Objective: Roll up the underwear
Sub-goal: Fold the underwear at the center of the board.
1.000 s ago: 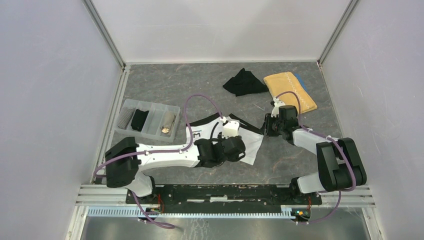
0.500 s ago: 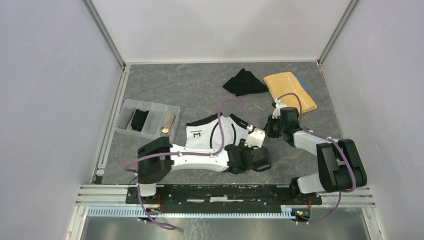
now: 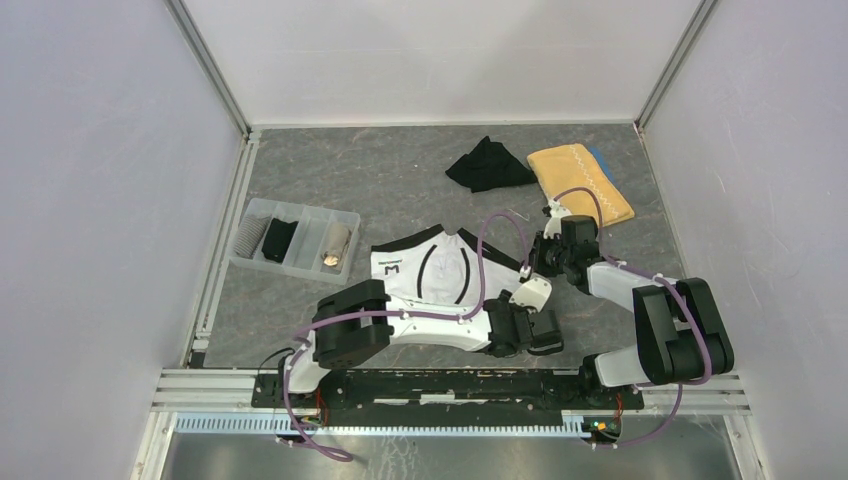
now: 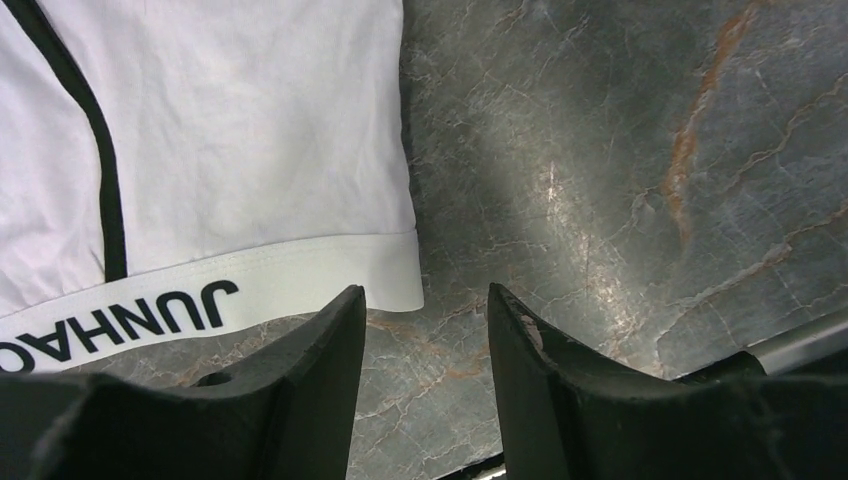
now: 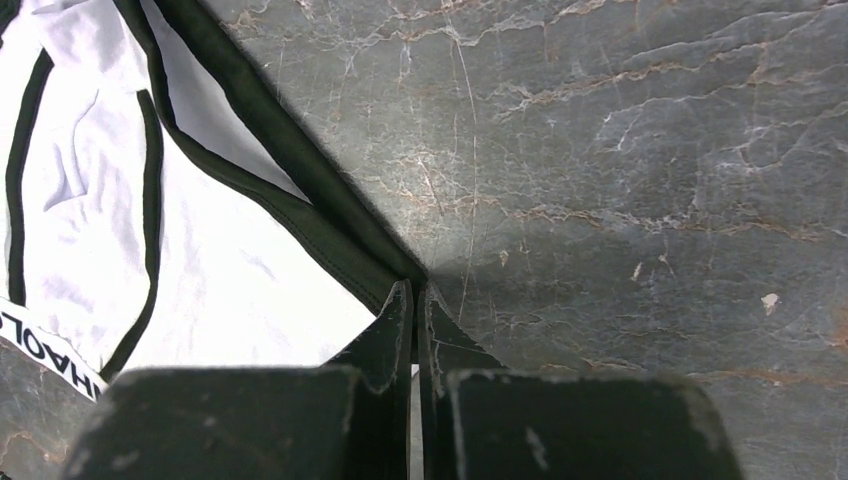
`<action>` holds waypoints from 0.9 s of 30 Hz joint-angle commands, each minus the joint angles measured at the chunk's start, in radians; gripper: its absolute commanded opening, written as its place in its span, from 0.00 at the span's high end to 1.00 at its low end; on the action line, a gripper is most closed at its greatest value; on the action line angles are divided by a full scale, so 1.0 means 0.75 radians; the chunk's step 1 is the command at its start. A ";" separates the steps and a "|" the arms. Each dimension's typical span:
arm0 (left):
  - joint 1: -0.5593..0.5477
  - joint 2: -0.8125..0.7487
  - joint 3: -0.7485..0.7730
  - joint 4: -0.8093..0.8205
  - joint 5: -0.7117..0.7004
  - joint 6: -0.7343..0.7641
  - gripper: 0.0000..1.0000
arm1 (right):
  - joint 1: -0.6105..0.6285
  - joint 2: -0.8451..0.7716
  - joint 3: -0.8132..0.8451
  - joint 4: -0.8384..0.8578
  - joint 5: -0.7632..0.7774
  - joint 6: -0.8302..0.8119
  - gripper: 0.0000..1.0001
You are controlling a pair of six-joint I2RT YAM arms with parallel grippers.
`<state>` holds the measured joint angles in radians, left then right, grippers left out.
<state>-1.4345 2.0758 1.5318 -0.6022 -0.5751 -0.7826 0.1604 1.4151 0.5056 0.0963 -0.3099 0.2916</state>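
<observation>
A white underwear (image 3: 452, 272) with black trim lies spread flat mid-table. My right gripper (image 3: 537, 262) is shut on its black-edged right corner (image 5: 400, 262), with the fingertips (image 5: 400, 300) pressed together at the table. My left gripper (image 3: 535, 335) hovers open just past the garment's near right corner. In the left wrist view the lettered waistband end (image 4: 395, 280) lies just ahead of the left finger and only bare table shows between the jaws (image 4: 425, 300). A crumpled black underwear (image 3: 488, 165) sits at the back.
A mustard-yellow towel (image 3: 580, 182) lies at the back right. A clear divided tray (image 3: 312, 225) at the left holds a striped roll (image 3: 250, 236), a black roll (image 3: 279, 239) and a beige roll (image 3: 338, 245). The metal rail (image 3: 450, 385) runs along the near edge close to my left gripper.
My left arm swung right and toward the near edge, coming off the white underwear. My right gripper closed on the garment's right corner.
</observation>
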 commanded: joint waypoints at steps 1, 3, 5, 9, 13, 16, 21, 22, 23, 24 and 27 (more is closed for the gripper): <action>0.000 0.033 0.062 -0.015 -0.047 0.064 0.46 | -0.005 -0.004 -0.028 -0.026 -0.025 0.000 1.00; 0.004 0.050 0.063 -0.016 -0.046 0.066 0.46 | -0.004 -0.007 -0.028 -0.026 -0.041 0.000 1.00; 0.006 0.063 0.066 -0.013 -0.048 0.066 0.47 | -0.005 -0.015 -0.026 -0.030 -0.048 0.000 1.00; 0.016 0.086 0.062 -0.013 -0.044 0.064 0.49 | -0.004 -0.028 -0.021 -0.048 -0.036 -0.010 1.00; 0.019 0.107 0.058 -0.016 -0.036 0.070 0.53 | -0.004 -0.029 -0.020 -0.053 -0.029 -0.012 1.00; 0.019 0.112 0.045 -0.014 -0.021 0.071 0.58 | -0.004 -0.030 -0.018 -0.054 -0.031 -0.010 1.00; 0.019 0.120 0.028 -0.040 -0.024 0.070 0.71 | -0.005 -0.049 -0.014 -0.064 -0.019 -0.009 1.00; 0.019 0.123 0.027 -0.051 -0.027 0.068 0.74 | -0.005 -0.055 -0.014 -0.069 -0.016 -0.008 1.00; 0.019 0.126 0.024 -0.059 -0.031 0.066 0.77 | -0.005 -0.061 -0.013 -0.072 -0.011 -0.007 1.00; 0.020 0.129 0.023 -0.069 -0.036 0.063 0.80 | -0.005 -0.070 -0.015 -0.073 -0.003 -0.004 1.00; 0.019 0.139 0.028 -0.076 -0.025 0.056 0.95 | -0.007 -0.116 -0.038 -0.069 0.024 0.043 1.00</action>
<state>-1.4250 2.1361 1.5551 -0.6086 -0.5827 -0.7532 0.1604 1.3849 0.4973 0.0566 -0.3267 0.2924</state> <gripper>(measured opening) 0.113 0.010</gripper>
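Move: The underwear's waistband corner lies just under the left hand's open fingers, some 2 cm below and about 1 cm to the left. From the left hand, the leg corner that the right hand already pinches is some 12 cm ahead and 4 cm to the right; the loose black cloth is roughly 30 cm ahead, 3 cm left. From the right hand, the waistband corner is about 12 cm back and 4 cm left. Left hand sinks about 2 cm and pinches the waistband corner, while the right keeps its leg corner, easing back. ##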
